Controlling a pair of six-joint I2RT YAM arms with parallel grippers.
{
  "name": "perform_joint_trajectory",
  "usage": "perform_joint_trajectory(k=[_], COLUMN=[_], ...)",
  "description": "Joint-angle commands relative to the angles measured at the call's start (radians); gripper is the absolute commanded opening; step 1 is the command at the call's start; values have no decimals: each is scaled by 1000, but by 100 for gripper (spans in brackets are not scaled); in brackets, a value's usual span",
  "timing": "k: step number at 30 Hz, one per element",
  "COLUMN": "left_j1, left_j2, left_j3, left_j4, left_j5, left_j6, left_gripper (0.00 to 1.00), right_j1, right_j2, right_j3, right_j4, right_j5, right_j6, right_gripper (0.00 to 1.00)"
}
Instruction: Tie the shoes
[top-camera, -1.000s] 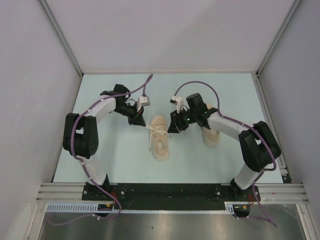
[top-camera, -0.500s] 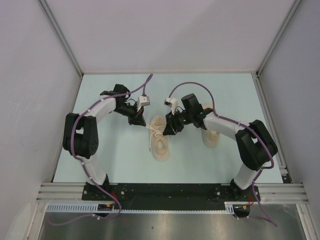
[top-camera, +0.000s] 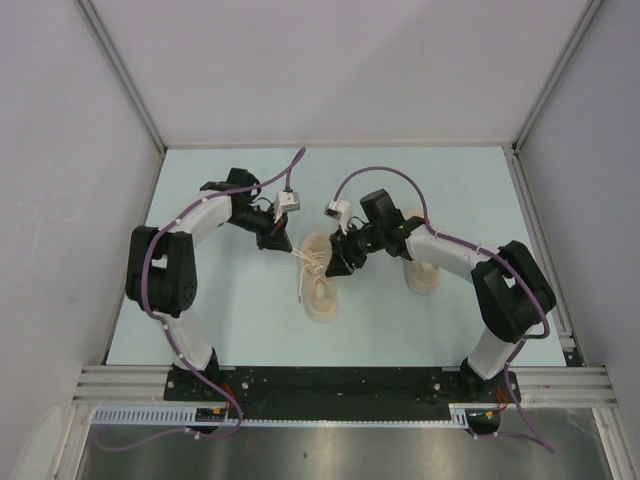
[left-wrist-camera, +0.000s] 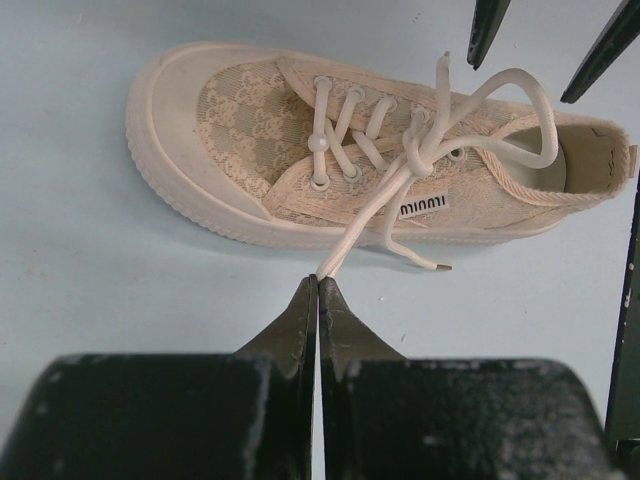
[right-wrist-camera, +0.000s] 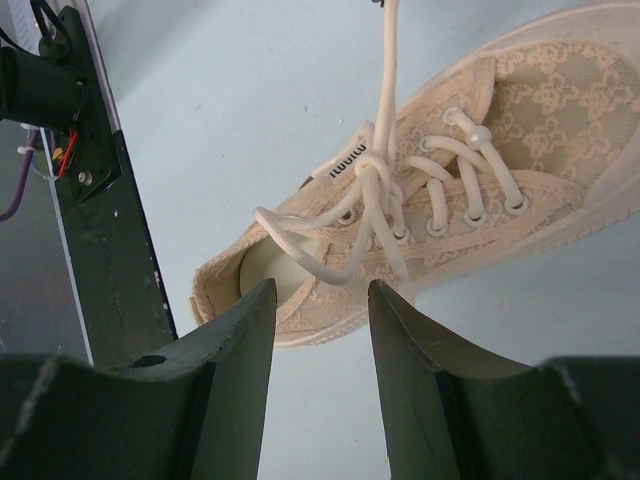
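A beige sneaker (top-camera: 321, 290) lies mid-table, toe to the far side, with a loose knot in its off-white laces (left-wrist-camera: 415, 150). My left gripper (top-camera: 272, 241) sits just left of the shoe's toe. In the left wrist view it (left-wrist-camera: 318, 281) is shut on a doubled lace loop (left-wrist-camera: 352, 228), which runs taut to the knot. My right gripper (top-camera: 339, 265) hovers open over the shoe's right side; in the right wrist view it (right-wrist-camera: 318, 294) stands just above a lace loop (right-wrist-camera: 300, 250) and the heel opening. The second sneaker (top-camera: 424, 276) lies to the right, partly hidden by the right arm.
The pale blue table (top-camera: 230, 320) is walled by white panels at the left, back and right. A black base rail (top-camera: 330, 385) runs along the near edge and also shows in the right wrist view (right-wrist-camera: 110, 230). One lace end (left-wrist-camera: 420, 260) lies loose beside the shoe.
My right gripper has moved slightly left from the middle shoe's right edge and now hangs over the middle shoe's laces. The left gripper has held still on the lace.
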Motion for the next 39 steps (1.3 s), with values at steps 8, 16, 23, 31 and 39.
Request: perform_joint_trajectory(k=[8, 16, 23, 31, 39], left_j1=[1, 2, 10, 14, 14], left_j2=[4, 8, 1, 5, 10], left_j3=[37, 41, 54, 63, 47], left_j4=[21, 21, 7, -33, 13], left_j5=[49, 41, -2, -74, -141], left_j6=[17, 5, 17, 75, 66], left_gripper=[0, 0, 0, 0, 0], right_j1=[27, 20, 16, 11, -9], right_j2=[8, -1, -21, -31, -54], right_j3=[60, 66, 65, 65, 25], right_j4=[72, 49, -81, -187, -221], right_j5=[92, 105, 161, 191, 194], right_j6=[3, 0, -80, -120, -137], right_gripper=[36, 0, 0, 0, 0])
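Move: The right hand, half open over the shoe's opening, has the bow's free loop almost between its fingertips: about 1 cm ahead of it and 2 cm to its left, at about its own height. The knot lies some 4 cm ahead, 3 cm left and 2 cm below; the shoe opening about 2 cm back, 2 cm left and 5 cm down. From the left hand, which still pinches the other loop, the free loop is roughly 6 cm back and 8 cm right, about level. The right hand eases about 1.5 cm forward and 1 cm left, tilting slightly as its half-open fingers come around the free loop, and shuts fully on it, pinching the lace between the fingertips. It then draws the loop about 3 cm right and 2.5 cm down, away from the knot, its fingers dipping some 10 degrees, while the left hand keeps its pinch on the other loop and, near the end, pulls about 1 cm to the left against it. ##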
